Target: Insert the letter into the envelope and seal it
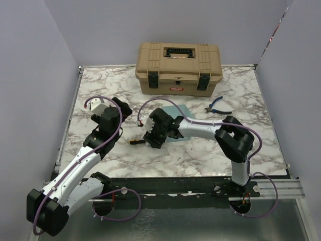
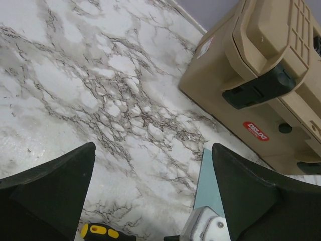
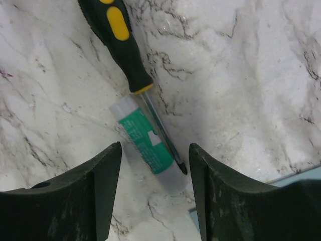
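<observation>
The teal envelope (image 1: 178, 114) lies flat on the marble table in front of the toolbox, partly covered by my right arm. One edge of the envelope (image 2: 205, 183) shows in the left wrist view and a corner of the envelope (image 3: 303, 175) in the right wrist view. The letter is not in view. My left gripper (image 1: 124, 107) hovers left of the envelope, and in its own view the left gripper (image 2: 154, 150) is open wide over bare marble. My right gripper (image 1: 151, 137) is at the envelope's near-left corner; the right gripper (image 3: 155, 148) is open above a glue stick (image 3: 148, 145), with gaps on both sides.
A tan toolbox (image 1: 178, 68) stands at the back middle. Blue-handled pliers (image 1: 217, 106) lie right of the envelope. A black-and-yellow screwdriver (image 3: 125, 47) lies against the glue stick, and the screwdriver (image 1: 136, 142) sits just left of the right gripper. White walls enclose the table.
</observation>
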Available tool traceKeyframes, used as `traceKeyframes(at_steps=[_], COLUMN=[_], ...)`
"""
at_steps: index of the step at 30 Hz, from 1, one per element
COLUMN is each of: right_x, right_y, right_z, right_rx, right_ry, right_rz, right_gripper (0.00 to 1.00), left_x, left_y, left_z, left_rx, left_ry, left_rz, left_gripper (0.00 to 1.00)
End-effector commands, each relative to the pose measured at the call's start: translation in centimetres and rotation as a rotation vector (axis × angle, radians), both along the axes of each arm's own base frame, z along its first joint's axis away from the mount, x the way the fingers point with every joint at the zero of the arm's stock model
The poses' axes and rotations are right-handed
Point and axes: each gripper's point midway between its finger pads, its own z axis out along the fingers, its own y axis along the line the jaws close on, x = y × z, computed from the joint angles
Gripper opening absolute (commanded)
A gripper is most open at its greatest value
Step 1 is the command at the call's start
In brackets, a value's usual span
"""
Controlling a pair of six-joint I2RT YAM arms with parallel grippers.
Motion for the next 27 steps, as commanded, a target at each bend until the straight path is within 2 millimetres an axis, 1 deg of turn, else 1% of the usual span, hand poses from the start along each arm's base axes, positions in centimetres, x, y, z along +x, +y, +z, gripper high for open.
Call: traceKeyframes(at_steps=[1,6,9,13,15,16,21,23,25,27], right_x=[0.0,-0.4,-0.4,-0.4,-0.4,-0.4,-0.7,-0.9,-0.9,-0.7], right_y=[-1.6,-2.4,-2.5,-2.4,-2.3,-2.3,-2.2,-2.4,-2.5,-2.5], right_z=[-1.5,-2.6,-2.7,-2.0,-0.8,-0.1,4.3,5.9,7.8,9.7], right_rx=[-0.139,-0.195,-0.193,-0.171,-0.136,-0.116,0.005,0.038,0.079,0.124], right_ry=[-0.052,-0.068,-0.079,-0.106,-0.13,-0.142,-0.204,-0.221,-0.248,-0.283], right_rz=[0.041,0.036,0.032,0.032,0.029,0.031,0.021,0.019,0.008,-0.008], right_gripper=[0.59,0.55,0.49,0.25,0.17,0.16,0.14,0.14,0.13,0.13], left_x=[0.0,0.0,0.0,0.0,0.0,0.0,-0.2,-0.2,-0.1,0.0], left_y=[0.7,1.0,1.0,0.9,0.8,0.7,0.4,0.0,-1.1,-3.0], left_z=[-0.8,-0.7,-0.6,-0.5,-0.5,-0.4,0.4,0.7,1.0,1.2], left_rx=[0.017,0.014,0.01,0.005,0.002,0.002,0.004,0.0,-0.008,-0.011], left_ry=[0.021,0.018,0.016,0.016,0.016,0.015,-0.003,-0.008,-0.012,-0.014], left_rz=[0.023,0.029,0.027,0.017,0.008,0.001,-0.028,-0.054,-0.118,-0.225], left_gripper=[0.99,0.99,0.99,0.99,0.99,0.99,0.99,0.99,0.99,0.99])
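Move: The glue stick lies on the table between the right hand's open fingers, about 1 cm below its hand point and otherwise nearly centred. The screwdriver's shaft runs beside it, with the handle some 7 cm to the hand's left, level with it. The envelope's middle is about 9 cm ahead and 11 cm right. From the left hand, the glue stick lies roughly 7 cm back, 15 cm right and 19 cm below. The right hand eases about 1 cm down and to its right, its wrist turning slightly, and stops with the fingers straddling the glue stick, which they then close on and pinch from both sides. Keeping that grip, it lifts roughly 6 cm off the table while drawing a couple of centimetres right and a little back, the fingertips swinging some 10 degrees outward. ##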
